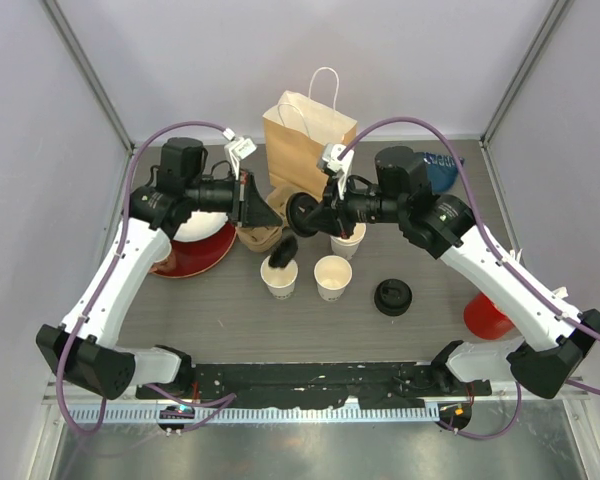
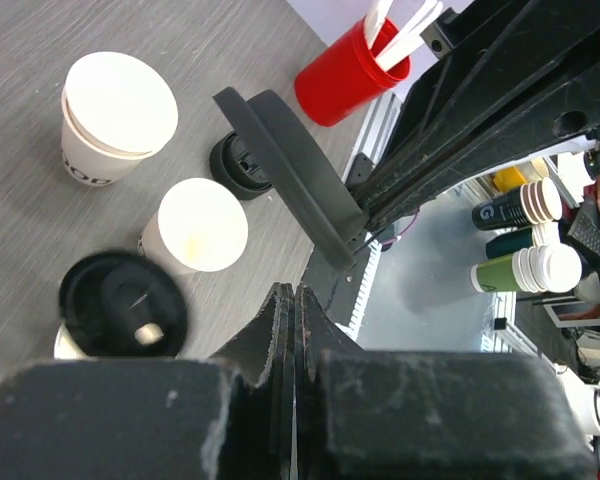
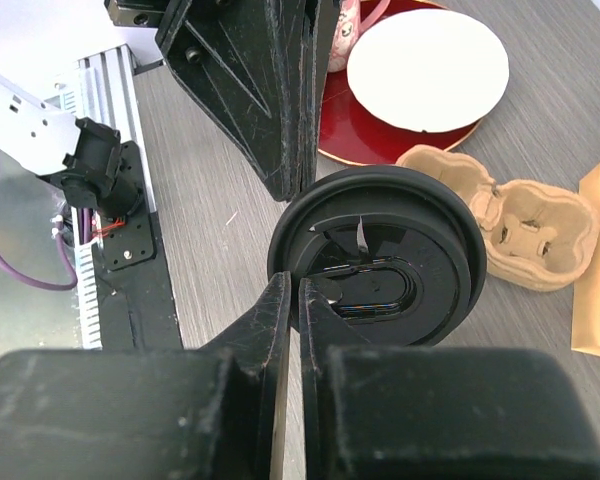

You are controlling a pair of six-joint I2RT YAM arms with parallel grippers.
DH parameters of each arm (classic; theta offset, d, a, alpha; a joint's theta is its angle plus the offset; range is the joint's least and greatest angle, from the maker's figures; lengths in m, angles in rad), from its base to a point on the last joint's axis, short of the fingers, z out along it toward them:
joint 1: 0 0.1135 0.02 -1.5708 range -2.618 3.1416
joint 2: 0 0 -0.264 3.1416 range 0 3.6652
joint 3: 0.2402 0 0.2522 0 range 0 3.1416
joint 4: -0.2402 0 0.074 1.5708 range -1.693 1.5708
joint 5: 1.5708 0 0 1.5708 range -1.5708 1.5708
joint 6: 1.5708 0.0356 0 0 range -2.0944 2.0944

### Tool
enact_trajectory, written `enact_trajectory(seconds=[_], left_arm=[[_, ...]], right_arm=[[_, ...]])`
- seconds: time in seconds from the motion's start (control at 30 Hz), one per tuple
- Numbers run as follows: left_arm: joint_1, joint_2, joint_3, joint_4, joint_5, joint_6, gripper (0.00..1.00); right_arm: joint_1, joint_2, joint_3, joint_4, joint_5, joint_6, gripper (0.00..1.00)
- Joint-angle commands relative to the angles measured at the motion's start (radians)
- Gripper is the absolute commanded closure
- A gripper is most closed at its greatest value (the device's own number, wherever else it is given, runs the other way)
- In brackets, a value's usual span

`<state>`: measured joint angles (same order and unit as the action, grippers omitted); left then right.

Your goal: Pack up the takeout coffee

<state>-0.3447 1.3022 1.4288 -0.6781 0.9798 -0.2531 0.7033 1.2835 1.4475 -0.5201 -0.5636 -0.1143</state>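
Three small white paper cups stand mid-table. The left cup (image 1: 278,284) has a black sip lid (image 1: 282,250) falling in mid-air above it, blurred in the left wrist view (image 2: 123,303). The other two cups (image 1: 332,277) (image 1: 347,243) are open-topped. My left gripper (image 1: 272,213) (image 2: 295,296) hangs above them, shut with nothing between its fingers. Facing it, my right gripper (image 1: 318,213) (image 3: 298,285) is shut on the rim of a second black lid (image 3: 380,255) and holds it on edge in the air.
A brown paper bag (image 1: 305,140) stands at the back, with a cardboard cup carrier (image 1: 260,238) in front of it. Left are a white plate and a red plate (image 1: 200,255). A stack of black lids (image 1: 392,297) and a red cup of straws (image 1: 485,315) sit right.
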Motion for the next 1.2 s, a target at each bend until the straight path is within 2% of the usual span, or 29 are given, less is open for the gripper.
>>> enact_trajectory(seconds=[0.0, 0.13, 0.4, 0.47, 0.53, 0.63, 0.7, 0.83, 0.9, 1.0, 1.17], left_arm=[[0.009, -0.007, -0.021, 0.017, -0.043, 0.026, 1.00], [0.009, 0.005, -0.044, 0.012, -0.067, 0.053, 1.00], [0.012, 0.008, -0.022, -0.073, -0.210, 0.167, 1.00], [0.013, 0.009, -0.019, -0.095, -0.254, 0.187, 0.94], [0.012, 0.006, -0.031, -0.098, -0.334, 0.212, 0.84], [0.012, 0.003, -0.050, -0.106, -0.394, 0.238, 0.76], [0.012, -0.003, -0.056, -0.112, -0.412, 0.248, 0.72], [0.012, -0.007, -0.051, -0.130, -0.510, 0.284, 0.56], [0.012, -0.007, -0.050, -0.135, -0.547, 0.293, 0.47], [0.013, -0.012, -0.056, -0.138, -0.615, 0.310, 0.38], [0.019, -0.021, -0.070, -0.136, -0.645, 0.324, 0.35]], right_arm=[[0.005, -0.019, -0.002, 0.046, 0.022, 0.007, 0.99], [0.005, -0.007, -0.009, 0.052, 0.039, 0.019, 0.99], [0.005, 0.000, 0.003, 0.029, 0.114, 0.059, 0.99], [0.005, -0.001, 0.014, -0.003, 0.148, 0.077, 0.99], [0.005, 0.008, 0.036, -0.046, 0.235, 0.093, 0.99], [0.007, 0.030, 0.048, -0.171, 0.378, 0.146, 0.99], [0.027, 0.062, 0.028, -0.260, 0.445, 0.183, 0.99], [0.094, 0.132, 0.002, -0.372, 0.605, 0.219, 0.99], [0.125, 0.163, -0.012, -0.386, 0.614, 0.231, 0.99], [0.140, 0.197, -0.019, -0.386, 0.622, 0.237, 0.99], [0.162, 0.252, -0.009, -0.400, 0.607, 0.234, 0.99]])
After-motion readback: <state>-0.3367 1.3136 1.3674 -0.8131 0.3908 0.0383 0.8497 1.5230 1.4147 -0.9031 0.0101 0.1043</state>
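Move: My right hand still grips a lid. The near cup it is meant for stands some 6 cm to the right, 2 cm farther out and about 25 cm below. The left cup is 7 cm left, 3 cm ahead; the cup stack 9 cm right, 13 cm ahead; the spare lid 20 cm right, 1 cm ahead. From my empty, shut left hand that left cup lies 25 cm below, 2 cm ahead, 1 cm left, a loose lid dropping towards it, 14 cm under my fingers and 2 cm ahead. I keep my pinch on the lid's edge and, after easing forward and to the right, plunge my right hand about 17 cm down towards the near cup, turning the fingers from sideways to steeply down and swinging them clockwise. Meanwhile my left hand sinks some 9 cm, swings out forward and left past the left cup, tips its fingers downward and opens to about two thirds. ##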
